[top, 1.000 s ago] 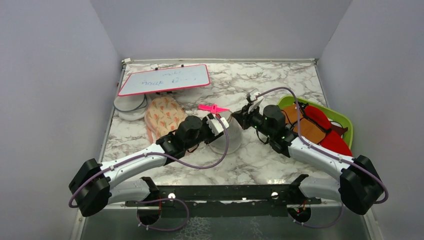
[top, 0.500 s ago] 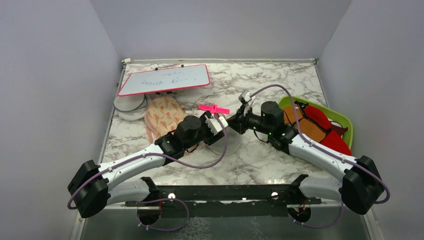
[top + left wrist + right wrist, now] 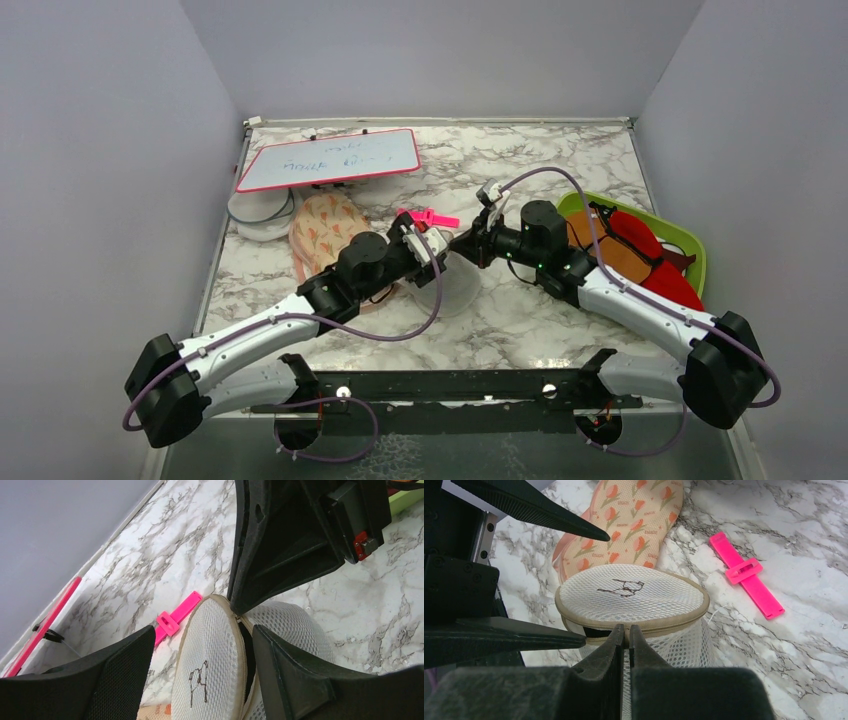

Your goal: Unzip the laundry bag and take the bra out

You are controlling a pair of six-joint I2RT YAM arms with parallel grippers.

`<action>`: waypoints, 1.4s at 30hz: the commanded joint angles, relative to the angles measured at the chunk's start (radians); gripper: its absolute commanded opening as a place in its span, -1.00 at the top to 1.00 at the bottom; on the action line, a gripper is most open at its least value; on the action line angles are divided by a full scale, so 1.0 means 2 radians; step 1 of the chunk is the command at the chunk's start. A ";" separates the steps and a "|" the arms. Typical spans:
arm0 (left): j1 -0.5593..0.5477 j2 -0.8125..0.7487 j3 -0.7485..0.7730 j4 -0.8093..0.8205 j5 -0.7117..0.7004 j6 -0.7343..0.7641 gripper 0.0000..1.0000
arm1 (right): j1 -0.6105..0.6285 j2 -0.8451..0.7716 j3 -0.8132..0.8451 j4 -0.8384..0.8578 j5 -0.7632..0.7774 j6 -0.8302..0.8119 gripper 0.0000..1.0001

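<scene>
The laundry bag [image 3: 452, 288] is a white mesh dome with a beige rim and stands mid-table. Its top half [image 3: 631, 592] carries a black mark and is tilted up. A dark gap [image 3: 248, 652] shows between the halves on one side. The bra does not show; only darkness is seen in the gap. My left gripper [image 3: 202, 630] is open and straddles the top half, with one finger [image 3: 295, 680] at the gap; it also shows in the top view [image 3: 428, 255]. My right gripper [image 3: 625, 629] is shut with its tips on the zip rim, the pull hidden between them; it also shows in the top view [image 3: 468, 245].
A peach floral pouch [image 3: 322, 232] lies left of the bag, under my left arm. A pink strap [image 3: 428, 217] lies just behind the bag. A red-framed whiteboard [image 3: 330, 158] is at the back left. A green tray [image 3: 696, 250] at the right holds red, orange and brown garments.
My right gripper has moved a little to the left and stayed shut at the bag's rim. My left gripper has drawn back a little to the left.
</scene>
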 commanded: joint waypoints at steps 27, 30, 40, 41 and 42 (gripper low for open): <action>-0.019 0.007 -0.002 0.001 -0.030 0.039 1.00 | -0.015 -0.006 -0.014 0.030 0.061 0.063 0.99; -0.021 -0.004 -0.010 0.011 -0.031 0.041 1.00 | -0.049 0.001 -0.020 0.039 0.041 0.082 0.98; -0.027 -0.012 -0.013 0.015 -0.050 0.047 1.00 | -0.148 0.022 -0.034 0.057 -0.062 0.109 0.99; -0.027 -0.011 -0.013 0.015 -0.055 0.047 1.00 | -0.148 0.021 -0.031 0.054 -0.079 0.096 0.99; -0.027 -0.010 -0.013 0.015 -0.059 0.047 1.00 | -0.148 0.021 -0.027 0.051 -0.093 0.087 0.99</action>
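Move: Some 4 cm straight below the left hand's open fingers is the rim of the laundry bag's lid, with the zipper pull about 3 cm right, 1 cm ahead and 2 cm below that hand. The right hand already pinches the pull; the zipper's still-closed stretch runs to roughly 5 cm ahead and 5 cm right of that hand. The pink strap lies about 15 cm ahead, 5 cm left and 17 cm below the right hand; the tulip-print mitt is about 8 cm ahead and 24 cm left of the left hand, 20 cm below. Sinking about 4 cm onto the rim, the left hand shuts its fingers on the lid's edge, then raises it some 3 cm. The right hand first stays put, keeping its pinch on the zipper pull; once the left has hold, it draws the pull forward and to the right along the rim, away from the left hand, about 7 cm, dipping slightly at the end as the wrist turns some 20 degrees. ##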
